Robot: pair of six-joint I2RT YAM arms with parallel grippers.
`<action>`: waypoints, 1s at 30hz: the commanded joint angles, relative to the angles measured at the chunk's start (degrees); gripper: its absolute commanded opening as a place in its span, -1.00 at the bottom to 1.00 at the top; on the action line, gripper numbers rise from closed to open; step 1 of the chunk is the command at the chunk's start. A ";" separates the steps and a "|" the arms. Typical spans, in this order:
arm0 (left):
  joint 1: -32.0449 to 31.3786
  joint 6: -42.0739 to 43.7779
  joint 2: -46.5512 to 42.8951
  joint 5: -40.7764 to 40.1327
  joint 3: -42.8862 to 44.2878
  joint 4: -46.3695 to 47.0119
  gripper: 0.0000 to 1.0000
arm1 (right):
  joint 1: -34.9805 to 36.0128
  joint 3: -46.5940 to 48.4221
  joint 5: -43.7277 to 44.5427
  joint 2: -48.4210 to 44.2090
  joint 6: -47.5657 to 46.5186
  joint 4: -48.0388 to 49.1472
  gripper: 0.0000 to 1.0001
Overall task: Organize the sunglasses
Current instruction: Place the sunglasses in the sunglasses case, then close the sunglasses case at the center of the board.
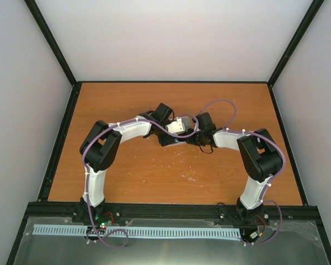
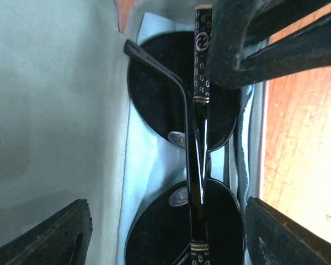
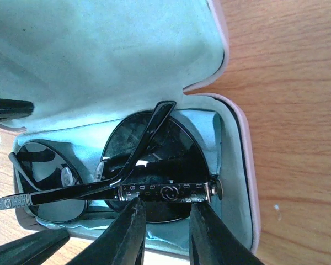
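Note:
The sunglasses (image 3: 154, 149) lie folded inside the open pink case (image 3: 249, 165), on a pale blue cloth (image 3: 208, 122). Their dark lenses face up and the slim black arms cross over them. My right gripper (image 3: 166, 204) is open a little, and both fingertips rest against the patterned arm without clasping it. My left gripper (image 2: 166, 221) is open wide, its fingers (image 2: 60, 234) standing either side of one lens of the sunglasses (image 2: 171, 99). From above, both grippers meet over the case (image 1: 181, 125) at mid-table, left gripper (image 1: 166, 118) and right gripper (image 1: 196, 132).
The case's open lid with its pale teal lining (image 3: 116, 55) stands beside the glasses. Bare wooden table (image 1: 171, 171) surrounds the case. A black frame rail (image 1: 171, 210) runs along the near edge, and grey walls close in the sides.

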 commanded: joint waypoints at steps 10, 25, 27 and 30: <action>-0.20 -5.14 -14.52 7.67 0.14 1.32 0.02 | 0.63 1.14 2.53 2.00 -1.65 -3.26 -0.51; 8.23 -1.38 5.83 4.59 15.71 -1.89 -0.62 | 0.67 1.63 2.82 -1.08 -2.87 -4.26 -0.48; 8.31 -0.60 8.31 3.87 18.05 -2.84 -0.61 | 0.72 2.02 2.98 -1.24 -3.26 -4.77 -0.48; 8.41 0.36 12.05 3.97 21.78 -5.72 -0.62 | 0.72 2.13 3.13 -1.27 -3.65 -5.00 -0.47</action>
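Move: The open lid of the case has its middle about 6 cm ahead of the left hand, 1 cm to its right and 2 cm lower. The sunglasses lie in the tray right at that hand, some 1 cm back, 2 cm to its right and 1 cm below the open fingers. From the right hand the sunglasses' middle is roughly 6 cm to the left, 1 cm back and 1 cm down, with the lid 6 cm ahead and 7 cm left. Up first, the left hand clears the sunglasses by about 13 cm, its fingers drawing nearly shut as it climbs; then it arcs forward over the open lid and comes down just beyond the far edge, ending some 10 cm farther out and low over the bare table. The right hand stays down at the tray, its nearly closed fingertips still by the sunglasses' temple. ##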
